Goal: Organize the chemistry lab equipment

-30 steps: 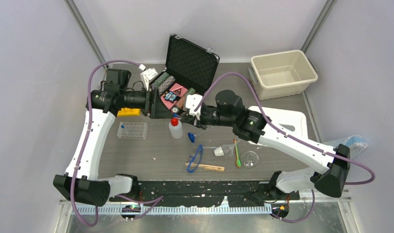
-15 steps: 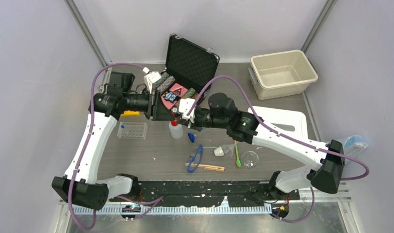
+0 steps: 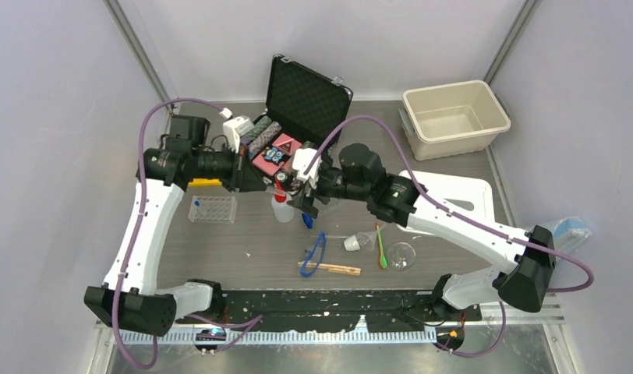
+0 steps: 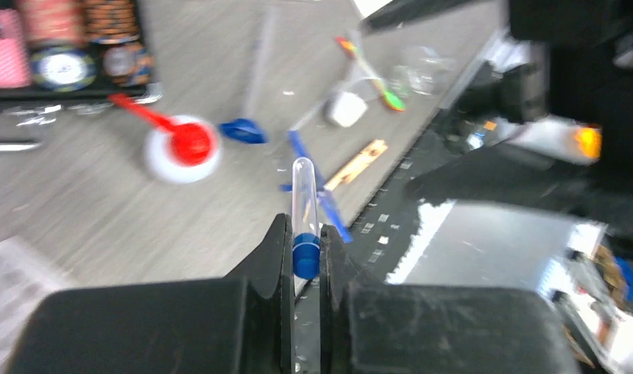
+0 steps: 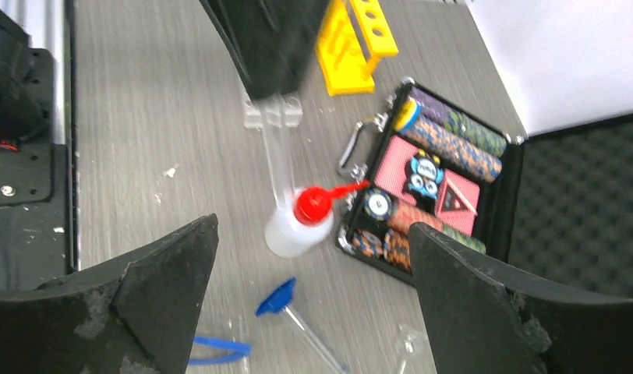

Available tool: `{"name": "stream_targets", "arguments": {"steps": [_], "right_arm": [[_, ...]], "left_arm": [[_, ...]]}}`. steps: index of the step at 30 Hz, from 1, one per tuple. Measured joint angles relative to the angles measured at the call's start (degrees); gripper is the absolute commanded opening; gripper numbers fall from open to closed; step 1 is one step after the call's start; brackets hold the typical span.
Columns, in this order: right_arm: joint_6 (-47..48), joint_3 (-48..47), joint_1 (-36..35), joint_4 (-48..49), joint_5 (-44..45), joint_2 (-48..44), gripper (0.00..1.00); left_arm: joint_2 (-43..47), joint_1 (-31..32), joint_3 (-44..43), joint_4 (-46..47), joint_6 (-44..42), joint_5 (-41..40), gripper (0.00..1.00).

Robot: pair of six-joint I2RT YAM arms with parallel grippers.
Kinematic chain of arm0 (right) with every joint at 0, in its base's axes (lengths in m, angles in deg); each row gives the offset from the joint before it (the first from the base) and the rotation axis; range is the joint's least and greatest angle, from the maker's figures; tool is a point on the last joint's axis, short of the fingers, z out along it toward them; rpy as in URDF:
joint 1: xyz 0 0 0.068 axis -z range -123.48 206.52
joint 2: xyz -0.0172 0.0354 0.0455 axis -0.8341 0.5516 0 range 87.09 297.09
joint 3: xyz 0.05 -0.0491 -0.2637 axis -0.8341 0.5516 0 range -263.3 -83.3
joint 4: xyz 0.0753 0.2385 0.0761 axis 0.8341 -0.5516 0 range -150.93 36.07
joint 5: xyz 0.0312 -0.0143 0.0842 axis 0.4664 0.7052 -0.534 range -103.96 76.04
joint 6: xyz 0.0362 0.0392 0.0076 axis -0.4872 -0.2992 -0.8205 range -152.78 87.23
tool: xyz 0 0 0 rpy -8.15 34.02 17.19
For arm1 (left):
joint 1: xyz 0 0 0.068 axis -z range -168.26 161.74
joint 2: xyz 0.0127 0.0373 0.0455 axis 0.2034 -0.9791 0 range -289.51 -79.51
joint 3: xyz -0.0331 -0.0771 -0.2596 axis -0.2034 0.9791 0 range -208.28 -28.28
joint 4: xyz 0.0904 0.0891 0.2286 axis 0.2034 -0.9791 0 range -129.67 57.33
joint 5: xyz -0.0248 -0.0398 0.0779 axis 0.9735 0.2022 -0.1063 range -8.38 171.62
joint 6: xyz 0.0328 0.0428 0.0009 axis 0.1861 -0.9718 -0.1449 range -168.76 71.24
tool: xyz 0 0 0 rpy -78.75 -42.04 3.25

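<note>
My left gripper (image 4: 305, 234) is shut on the blue cap end of a clear blue-capped tube (image 4: 303, 191), which sticks out ahead of the fingers. In the top view this gripper (image 3: 247, 173) hovers by the black case, facing my right gripper (image 3: 298, 188). The right gripper (image 5: 313, 230) is wide open above the red-capped squeeze bottle (image 5: 302, 222), holding nothing; the tube (image 5: 276, 152) hangs from the left gripper's fingers (image 5: 259, 47). A clear tube rack (image 3: 213, 209) and a yellow tube rack (image 3: 206, 182) stand at the left. Blue goggles (image 3: 315, 254), wooden clamp (image 3: 329, 269), green spatula (image 3: 382, 251) and blue funnel (image 3: 306, 220) lie nearer the front.
The open black case (image 3: 309, 101) of poker chips stands at the back centre. A beige bin (image 3: 454, 117) is at the back right, with a white tray (image 3: 461, 195) in front of it. A small white cup (image 3: 352, 243) and a glass dish (image 3: 401, 254) lie near the spatula.
The left gripper has closed on the tube's capped end. The right gripper, shut before, has sprung open and let the tube go.
</note>
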Motion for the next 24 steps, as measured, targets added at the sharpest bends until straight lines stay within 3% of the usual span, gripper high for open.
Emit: {"name": "stream_targets", "arguments": {"steps": [7,10,17,24], "right_arm": [[-2.23,0.85,11.28,-5.18,-2.56,-2.93,0.96],[-2.47,1.40,13.55,-6.93,-3.08,-3.91,0.95],[-2.47,3.04,17.29,-9.16,-3.17,-4.02,0.95],[-2.47,5.18,21.94,-11.58,-2.75,-4.04,0.95]], "left_arm": [[-3.39,-11.15,-2.89,-9.70,-20.09,-14.58,0.00],[-6.16,-14.80,-2.27,-9.70,-27.47,-21.88,0.00],[-9.44,-15.45,1.62,-5.51,-39.50,-32.41,0.00],[-15.63,-15.45,2.54,-1.79,-44.04,-36.04,0.00]]}}
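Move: The left hand holds the blue-capped test tube; the clear rack lies about 20 cm left, 8 ahead and 28 below. The yellow rack is some 10 cm beyond the clear rack and 4 farther left; the bottle is 5 ahead and 2 right of the hand, 21 below. From the empty right hand, the thin glass rod lies about 14 cm ahead, 15 right and 28 below; the blue-topped funnel is 6 ahead, 5 right. Left carries the tube 20 cm left, down and forward towards the clear rack; right, open, withdraws 15 cm right-forward. ##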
